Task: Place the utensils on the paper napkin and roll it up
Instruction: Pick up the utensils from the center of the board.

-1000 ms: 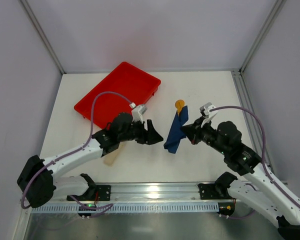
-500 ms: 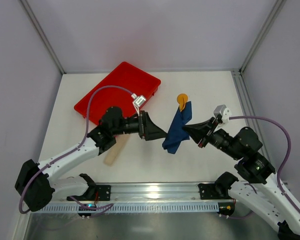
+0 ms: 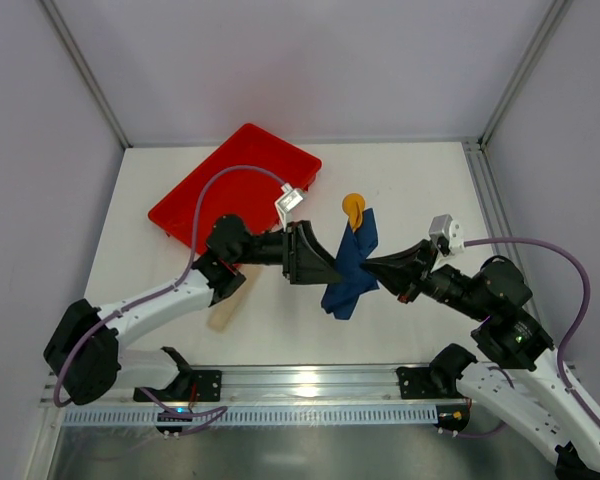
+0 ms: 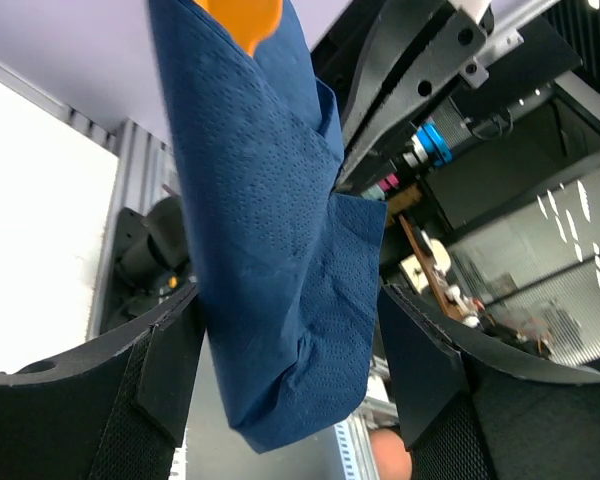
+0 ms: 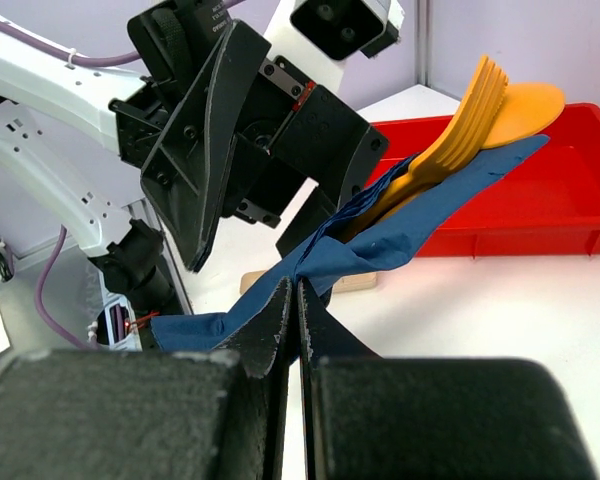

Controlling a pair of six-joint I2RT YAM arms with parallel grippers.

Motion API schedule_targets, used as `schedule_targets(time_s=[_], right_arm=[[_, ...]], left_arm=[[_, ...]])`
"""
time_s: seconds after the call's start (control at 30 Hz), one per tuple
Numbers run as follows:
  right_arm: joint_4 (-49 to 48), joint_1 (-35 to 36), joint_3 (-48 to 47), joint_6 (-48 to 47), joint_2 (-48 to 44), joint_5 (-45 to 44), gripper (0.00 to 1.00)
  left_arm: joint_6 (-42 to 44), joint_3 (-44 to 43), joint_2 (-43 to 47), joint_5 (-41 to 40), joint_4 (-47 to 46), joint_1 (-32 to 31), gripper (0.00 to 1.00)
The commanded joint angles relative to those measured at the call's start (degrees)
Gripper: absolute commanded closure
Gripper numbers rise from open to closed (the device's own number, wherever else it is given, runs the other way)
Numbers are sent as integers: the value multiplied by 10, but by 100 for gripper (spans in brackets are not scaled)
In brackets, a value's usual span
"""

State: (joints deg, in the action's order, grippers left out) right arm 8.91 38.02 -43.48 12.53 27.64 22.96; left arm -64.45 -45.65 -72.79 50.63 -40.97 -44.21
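Note:
The navy paper napkin point(image 3: 352, 268) hangs above the table, wrapped loosely round the orange utensils point(image 3: 355, 209), whose tops stick out above it. My right gripper point(image 3: 368, 267) is shut on the napkin's middle fold point(image 5: 298, 285). In the right wrist view a fork and a spoon point(image 5: 470, 110) show inside the napkin point(image 5: 430, 215). My left gripper point(image 3: 329, 274) comes in from the left, open. In the left wrist view its fingers point(image 4: 170, 370) stand apart on both sides of the napkin's lower end point(image 4: 280, 300), without pressing it. An orange utensil tip point(image 4: 245, 18) shows at the top.
A red tray point(image 3: 235, 180) lies at the back left of the white table. A pale beige strip point(image 3: 225, 303) lies near the left arm. Side walls and a metal rail at the near edge bound the table.
My left gripper has moved right and risen until its open fingers straddle the napkin bundle. The right arm has drawn back slightly, still holding the bundle up.

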Motion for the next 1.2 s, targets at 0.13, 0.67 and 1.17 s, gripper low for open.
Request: schedule_targets(time_s=[0.13, 0.67, 1.17], right_arm=[[-40, -1, -16, 6, -4, 20, 96], [-44, -1, -6, -2, 6, 38, 96], [-21, -1, -12, -8, 10, 8, 93]], left_arm=[[12, -51, -33, 20, -10, -40, 32], [-26, -59, -81, 34, -79, -40, 48], [-73, -61, -113, 44, -160, -40, 86]])
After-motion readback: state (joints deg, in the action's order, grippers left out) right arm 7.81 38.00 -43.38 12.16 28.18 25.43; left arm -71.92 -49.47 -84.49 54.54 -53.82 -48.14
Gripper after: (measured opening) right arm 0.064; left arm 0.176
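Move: The napkin roll hangs in the right hand's pinch, right at its pads, about 1 cm to its left. From the open left hand the roll lies some 4 cm right, 1 cm back and 1 cm lower. The utensils' heads stick out about 8 cm ahead, 4 cm right and 5 cm above the left hand; the wooden board lies roughly 15 cm ahead, 24 cm left and 32 cm below it. Left hand slides about 3 cm right onto the napkin roll and pinches it beside the right hand's steady grip. ##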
